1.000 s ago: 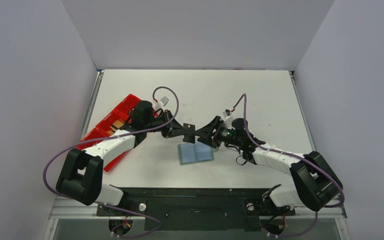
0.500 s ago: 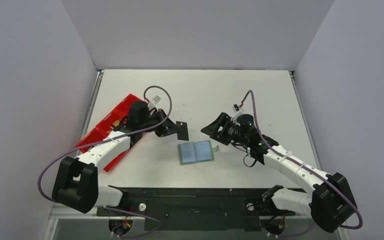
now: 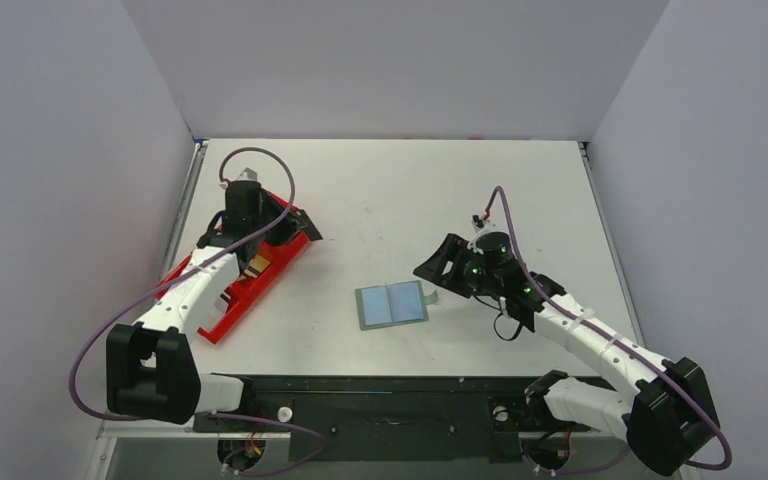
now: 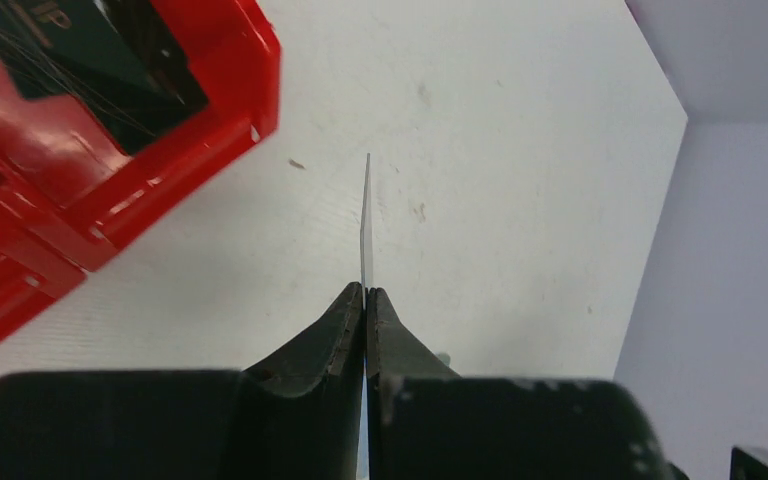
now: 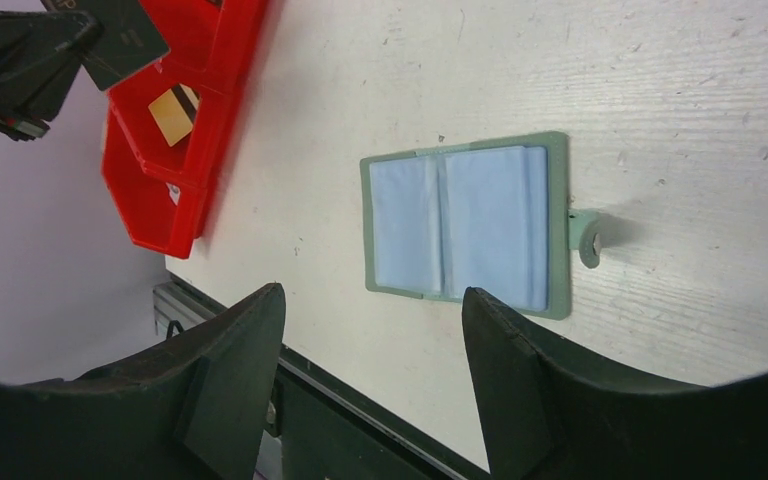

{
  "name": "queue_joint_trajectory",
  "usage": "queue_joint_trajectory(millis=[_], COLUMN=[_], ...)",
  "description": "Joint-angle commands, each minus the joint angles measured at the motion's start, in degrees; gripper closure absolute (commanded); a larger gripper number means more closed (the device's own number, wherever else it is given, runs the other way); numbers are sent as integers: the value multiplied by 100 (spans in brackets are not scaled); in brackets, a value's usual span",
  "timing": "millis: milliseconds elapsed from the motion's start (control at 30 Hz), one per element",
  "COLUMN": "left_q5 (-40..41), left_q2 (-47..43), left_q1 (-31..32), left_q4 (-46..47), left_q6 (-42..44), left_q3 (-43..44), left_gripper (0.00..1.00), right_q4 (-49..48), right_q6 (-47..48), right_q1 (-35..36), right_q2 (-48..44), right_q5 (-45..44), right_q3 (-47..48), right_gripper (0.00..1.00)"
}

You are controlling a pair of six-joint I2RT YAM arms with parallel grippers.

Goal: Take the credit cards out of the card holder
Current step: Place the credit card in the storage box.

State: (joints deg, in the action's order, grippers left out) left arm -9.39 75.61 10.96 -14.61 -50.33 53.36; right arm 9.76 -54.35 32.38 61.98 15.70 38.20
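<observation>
The card holder lies open and flat on the white table, grey-green with pale blue pockets and a small side tab. My left gripper is over the far end of the red tray. It is shut on a thin dark credit card, seen edge-on in the left wrist view and flat in the right wrist view. A tan-gold credit card lies in a tray compartment. My right gripper is open and empty, just right of the holder.
The long red tray lies diagonally along the table's left side; a dark flat thing lies in its end compartment. White walls close in the table at the back and sides. A black rail runs along the near edge.
My left arm has swung left from the table's middle to the red tray, carrying the dark card. My right gripper has let go, opened wider and drawn back to the right of the holder.
</observation>
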Motion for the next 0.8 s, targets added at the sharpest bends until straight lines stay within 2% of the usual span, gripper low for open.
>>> queue_joint_trajectory(millis=[0,267,767], left_q5=[869,1389,1602], left_q2=[274,1014,2527], left_q1=[-331,-861,-1037], left_q4=[-57,258,782], left_q6=[-11,-153,-345], left_q3=[440,763,1397], left_gripper=[100,100,100], right_q4=[163,319,680], right_q6=[284,345,502], right_q1=[-74,-188,-300], right_q2=[-172,-280,-496], right_q5=[-136,-121,-130], right_q3=[265,271,410], right_gripper=[39,39,39])
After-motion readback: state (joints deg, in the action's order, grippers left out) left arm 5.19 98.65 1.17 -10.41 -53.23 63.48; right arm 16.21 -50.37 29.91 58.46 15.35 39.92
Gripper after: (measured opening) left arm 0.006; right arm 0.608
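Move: The storage box's far compartment, with the dark VIP cards, lies about 17 cm ahead of the left hand, 9 cm to its left and 16 cm below. The yellow-card compartment is some 7 cm ahead and 14 cm left; the open card holder stands about 8 cm back and 19 cm right, both equally low. From the right hand, the far compartment lies roughly 29 cm ahead, 32 cm left and 15 cm below. Still pinching the dark credit card edge-on between shut fingers, the left hand carries it left and forward, about 10 cm left and 9 cm forward, towards the box's far compartment. It travels nearly level at first, then sinks more steeply, 8 cm in all; the leftward part dies out while forward and down go on. The wrist turns some 20 degrees counter-clockwise and tips slightly further down. ##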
